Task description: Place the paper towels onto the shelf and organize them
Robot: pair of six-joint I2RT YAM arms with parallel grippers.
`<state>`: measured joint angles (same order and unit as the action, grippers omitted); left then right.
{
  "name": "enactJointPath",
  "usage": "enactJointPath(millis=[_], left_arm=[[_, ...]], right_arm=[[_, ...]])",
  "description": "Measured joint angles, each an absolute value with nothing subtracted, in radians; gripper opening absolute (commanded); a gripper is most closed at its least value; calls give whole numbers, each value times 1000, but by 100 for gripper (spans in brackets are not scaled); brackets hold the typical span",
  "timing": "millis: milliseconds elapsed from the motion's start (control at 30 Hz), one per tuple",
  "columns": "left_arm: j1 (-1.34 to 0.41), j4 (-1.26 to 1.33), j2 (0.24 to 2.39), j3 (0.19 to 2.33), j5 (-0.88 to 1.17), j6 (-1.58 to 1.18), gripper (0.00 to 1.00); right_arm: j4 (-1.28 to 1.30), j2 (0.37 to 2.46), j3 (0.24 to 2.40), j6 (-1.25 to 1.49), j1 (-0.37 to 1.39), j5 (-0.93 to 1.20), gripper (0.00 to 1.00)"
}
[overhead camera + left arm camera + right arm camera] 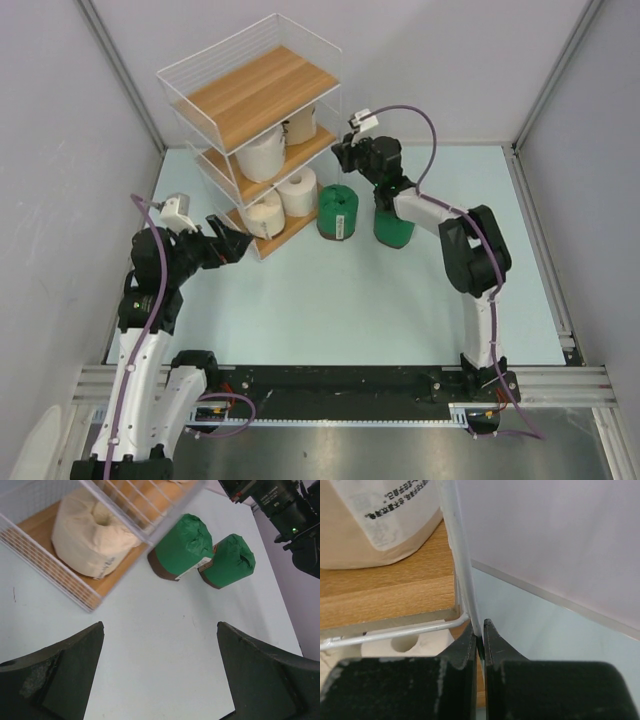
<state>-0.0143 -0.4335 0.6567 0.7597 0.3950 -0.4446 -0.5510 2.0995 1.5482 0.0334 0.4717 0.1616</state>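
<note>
The shelf (250, 100) stands at the back left, a white wire rack with three wooden boards. Its middle board carries two paper towels, a cream roll (262, 155) and a tan one (300, 125). Two more pale rolls (263, 213) (298, 192) sit on the bottom board. Two green rolls (338, 212) (393, 228) stand on the table beside it, also in the left wrist view (182, 547) (227, 560). My right gripper (480, 630) is shut on the shelf's upright corner wire (462, 570) at the middle board (385, 595). My left gripper (160, 625) hangs open over bare table before the bottom tier.
The pale blue table mat (330, 300) is walled in by grey panels on the left, back and right. The right arm (470, 250) arches over the right-hand green roll. A black rail (340, 385) runs along the near edge.
</note>
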Motion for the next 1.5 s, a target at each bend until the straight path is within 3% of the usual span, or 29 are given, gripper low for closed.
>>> enactJointPath(millis=[700,933,1167,1433,1500], left_arm=[[-14,-465,571,724,399,-471,100],[-14,-482,540,710,403,-474,100],[-14,-488,517,692,404,-474,100],[-14,-493,514,662,406,-474,100],[-14,-493,514,657,408,-474,100]], right_arm=[[-154,1478,1042,15,395,-106,0],[12,1268,942,81,517,-283,0],[91,1168,897,142,697,-353,0],[92,1109,839,159,650,-429,0],[101,1103,838,170,622,-437,6]])
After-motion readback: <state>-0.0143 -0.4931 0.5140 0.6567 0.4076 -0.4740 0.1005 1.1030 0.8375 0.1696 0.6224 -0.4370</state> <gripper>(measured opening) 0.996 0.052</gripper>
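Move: The shelf stands askew with its front right post already pinched in the right fingers; its middle is about 16 cm left, 4 cm nearer the robot and 5 cm higher. The left green roll stands roughly 8 cm back and 4 cm right of that hand, the right green roll about 11 back and 18 right, both some 14 cm lower. From the left hand the shelf's middle is about 26 cm ahead, 3 right and 3 up. The shelf is dragged and swung round by its front right post, which the shut right fingers keep hold of: first mainly right, then mostly back towards the robot, some 23 cm back and 16 cm right overall, with a brief swerve left and right again late on. That hand stays level in height while its wrist yaws clockwise and tips down; the open left hand eases back and slightly down, about 3 cm. ##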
